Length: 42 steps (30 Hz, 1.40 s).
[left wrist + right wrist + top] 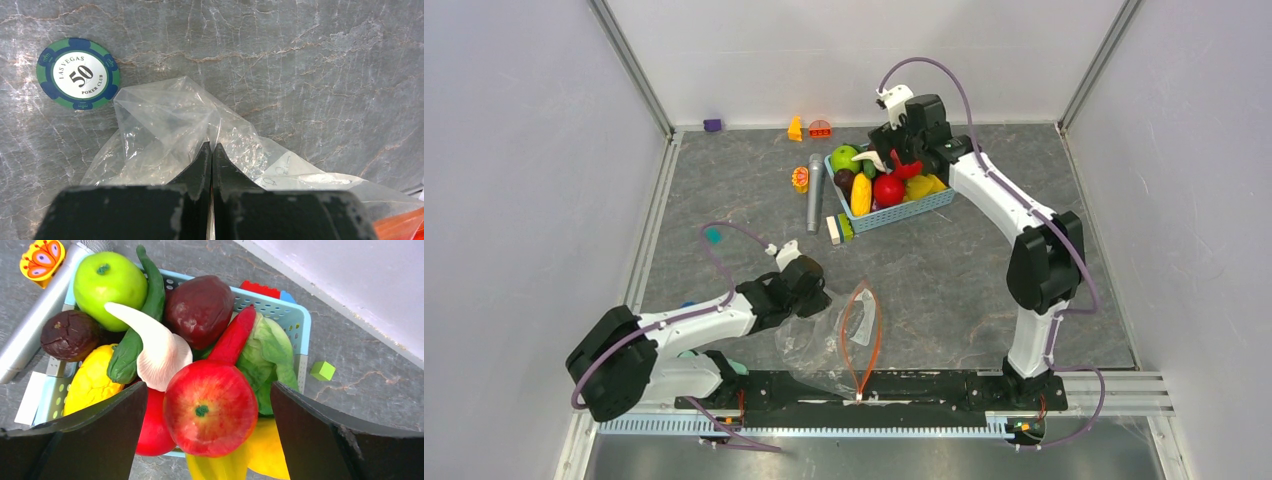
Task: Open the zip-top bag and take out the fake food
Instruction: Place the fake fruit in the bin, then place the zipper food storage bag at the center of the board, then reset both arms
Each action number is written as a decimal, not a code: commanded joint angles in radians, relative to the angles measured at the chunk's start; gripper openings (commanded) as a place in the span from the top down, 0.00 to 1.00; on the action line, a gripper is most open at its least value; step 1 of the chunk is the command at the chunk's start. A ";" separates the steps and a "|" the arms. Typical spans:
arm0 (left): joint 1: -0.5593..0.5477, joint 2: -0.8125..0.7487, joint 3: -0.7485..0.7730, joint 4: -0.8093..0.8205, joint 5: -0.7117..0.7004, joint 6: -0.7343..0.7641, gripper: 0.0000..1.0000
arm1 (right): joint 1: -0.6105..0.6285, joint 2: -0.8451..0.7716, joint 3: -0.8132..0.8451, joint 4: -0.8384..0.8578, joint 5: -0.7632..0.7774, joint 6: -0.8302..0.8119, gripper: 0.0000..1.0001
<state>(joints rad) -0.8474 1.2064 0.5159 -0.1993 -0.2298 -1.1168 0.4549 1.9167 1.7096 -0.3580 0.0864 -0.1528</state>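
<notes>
The zip-top bag (816, 345) lies crumpled and clear near the front edge, its orange-red zip strip (861, 335) spread into an open loop. My left gripper (819, 297) is shut on a fold of the bag (165, 125), its jaws pressed together on the film. The fake food sits heaped in a light-blue basket (914, 210): a red apple (210, 407), a maroon piece (199, 310), a yellow piece (92, 380) and a white piece (155, 350). My right gripper (208, 385) hangs open over the basket, a finger on each side of the red apple, touching nothing.
A green apple (110, 282) and lettuce (270, 355) share the basket. A grey cylinder (814, 192) and butterfly toy (800, 179) lie left of it. A poker chip (78, 73) is beside the bag. Small blocks (713, 125) sit by the back wall, a green cube (323, 370) to the right of the basket.
</notes>
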 commanded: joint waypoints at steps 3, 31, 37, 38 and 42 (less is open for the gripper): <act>0.005 -0.051 0.000 -0.012 -0.036 -0.005 0.98 | -0.003 -0.168 0.042 -0.007 0.022 0.040 0.02; 0.413 -0.289 0.374 -0.453 -0.144 0.371 0.00 | -0.011 -1.058 -0.792 0.015 0.182 0.278 0.02; 0.412 -0.401 0.266 -0.465 -0.110 0.359 0.00 | -0.010 -1.331 -1.107 0.207 0.140 0.328 0.02; 0.412 -0.409 0.253 -0.471 -0.113 0.351 0.00 | -0.010 -1.357 -1.135 0.227 0.133 0.329 0.02; 0.411 -0.428 0.218 -0.483 -0.112 0.336 0.00 | -0.010 -1.364 -1.175 0.214 0.136 0.331 0.02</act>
<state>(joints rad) -0.4397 0.7914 0.7609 -0.6594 -0.3386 -0.7979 0.4484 0.5495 0.5514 -0.2394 0.2321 0.1551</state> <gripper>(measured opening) 0.993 0.979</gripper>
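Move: The empty zip-top bag is already pinched at its edge by the left fingers, its middle about 9 cm back and 2 cm right of them, 3 cm below. The poker chip lies 5 cm ahead and 5 cm left, the striped block 19 cm ahead and 4 cm right. The red fruit, already released in the bin, sits 1 cm ahead of the right hand, 6 cm below; the yellow mango is 9 cm right, 2 cm back. The bag is swept forward, up and left by the left hand, some 10 cm each way, towards the striped block; the fingers spring wide to let go of it on the way, then the hand draws back and farther left, turned about 15 degrees counter-clockwise. Meanwhile the open right hand lifts clear of the fruit, retreats about 25 cm back and 14 cm right, then sinks again. ##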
